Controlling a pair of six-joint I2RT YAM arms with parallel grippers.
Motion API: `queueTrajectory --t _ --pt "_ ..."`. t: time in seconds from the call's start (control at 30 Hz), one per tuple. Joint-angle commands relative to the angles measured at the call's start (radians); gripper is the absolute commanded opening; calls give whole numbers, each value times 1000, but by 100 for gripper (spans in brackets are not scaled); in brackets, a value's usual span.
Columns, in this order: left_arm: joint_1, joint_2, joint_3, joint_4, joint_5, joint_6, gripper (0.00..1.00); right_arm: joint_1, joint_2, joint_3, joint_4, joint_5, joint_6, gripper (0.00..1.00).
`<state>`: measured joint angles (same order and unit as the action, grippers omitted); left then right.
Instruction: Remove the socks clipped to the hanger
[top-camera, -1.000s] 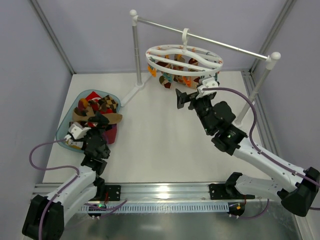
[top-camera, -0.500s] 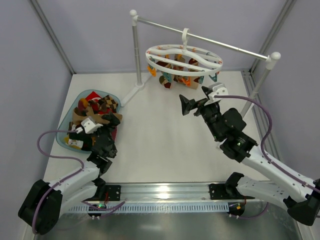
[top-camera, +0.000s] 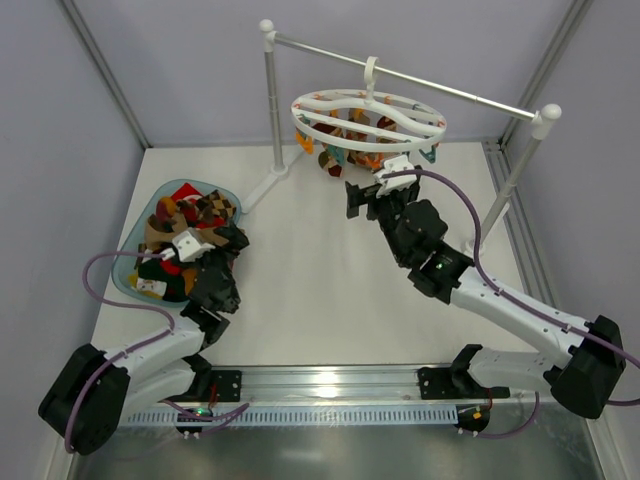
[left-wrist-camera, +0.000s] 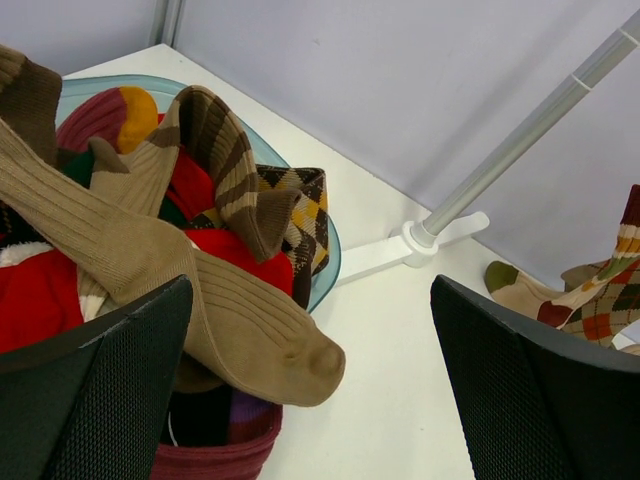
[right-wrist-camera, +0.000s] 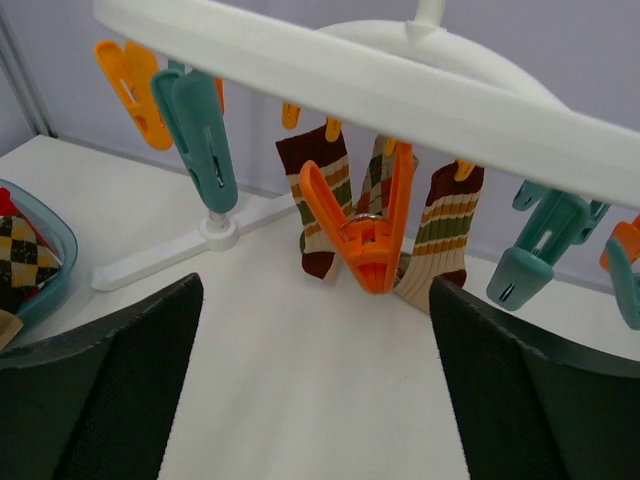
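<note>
The white ring hanger (top-camera: 330, 128) hangs by its hook from the rail. Under its far side, a few striped and checked socks (top-camera: 334, 158) are clipped. In the right wrist view, the ring (right-wrist-camera: 400, 95) runs overhead, and a brown-striped sock (right-wrist-camera: 318, 195) and a second sock (right-wrist-camera: 440, 230) hang behind an empty orange clip (right-wrist-camera: 365, 225). My right gripper (top-camera: 368, 195) (right-wrist-camera: 315, 380) is open just below the ring's near rim, holding nothing. My left gripper (top-camera: 222, 243) (left-wrist-camera: 315, 340) is open over the bin's near right edge, above a tan sock (left-wrist-camera: 150, 260).
A teal bin (top-camera: 125, 262) (left-wrist-camera: 330, 255) at the left holds a pile of loose socks (top-camera: 190, 215). The white rail stand has a post (top-camera: 272, 100) behind the hanger, a second post (top-camera: 515, 170) at the right and a foot (left-wrist-camera: 440, 235) on the table. Empty teal clips (right-wrist-camera: 200, 125) hang from the ring.
My right gripper swung out to the right, then came back left under the hanger's near rim. My left gripper shifted right over the bin and turned toward the hanger. Both stayed open.
</note>
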<state>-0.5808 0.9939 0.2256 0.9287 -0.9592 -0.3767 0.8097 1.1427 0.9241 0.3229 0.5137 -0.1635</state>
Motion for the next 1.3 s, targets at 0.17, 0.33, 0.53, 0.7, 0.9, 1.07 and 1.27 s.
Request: queueTrajectory --t 0.17,0.33,0.53,0.7,0.9,1.07,1.27 --pt "-14 26 37 78 -10 25 100 -12 58 94 133 42 -71 66" --pt "-25 54 46 94 -13 30 100 -35 91 122 127 43 -71 48" --pt "-37 86 54 116 -15 33 99 -84 86 117 123 46 -47 18" --pt "-50 112 64 134 -19 44 100 -165 55 99 102 -9 28 16" --pt "-82 141 78 160 -23 65 100 -312 45 82 70 -99 110 15" --pt "-131 198 103 240 -10 160 100 -388 71 90 65 -98 137 15" --pt "-194 319 129 410 135 268 100 -498 106 102 79 -106 194 15"
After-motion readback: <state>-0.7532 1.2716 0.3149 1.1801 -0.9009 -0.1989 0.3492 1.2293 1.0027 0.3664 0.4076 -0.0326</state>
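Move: The orange clip on the hanger's near rim is about 3 cm ahead of the right hand and 2 cm above it, with no sideways offset. A teal clip hangs some 8 cm left of it and 2 cm farther out, another about 9 cm right of it and 2 cm farther out; a striped sock hangs behind, roughly 16 cm ahead and 8 cm left of the right hand. From the left hand, that sock is about 18 cm ahead, 29 cm right and 9 cm higher; the basin lies some 12 cm ahead, 10 cm left and well below. The right fingers close on the orange clip after easing about 3 cm forward and slightly up, then keep their pinch and drag it right some 14 cm and forward, turning about 20 degrees clockwise. The left hand, open and empty, slips right about 8 cm, slowly then faster, away from the basin towards the hanging socks. ##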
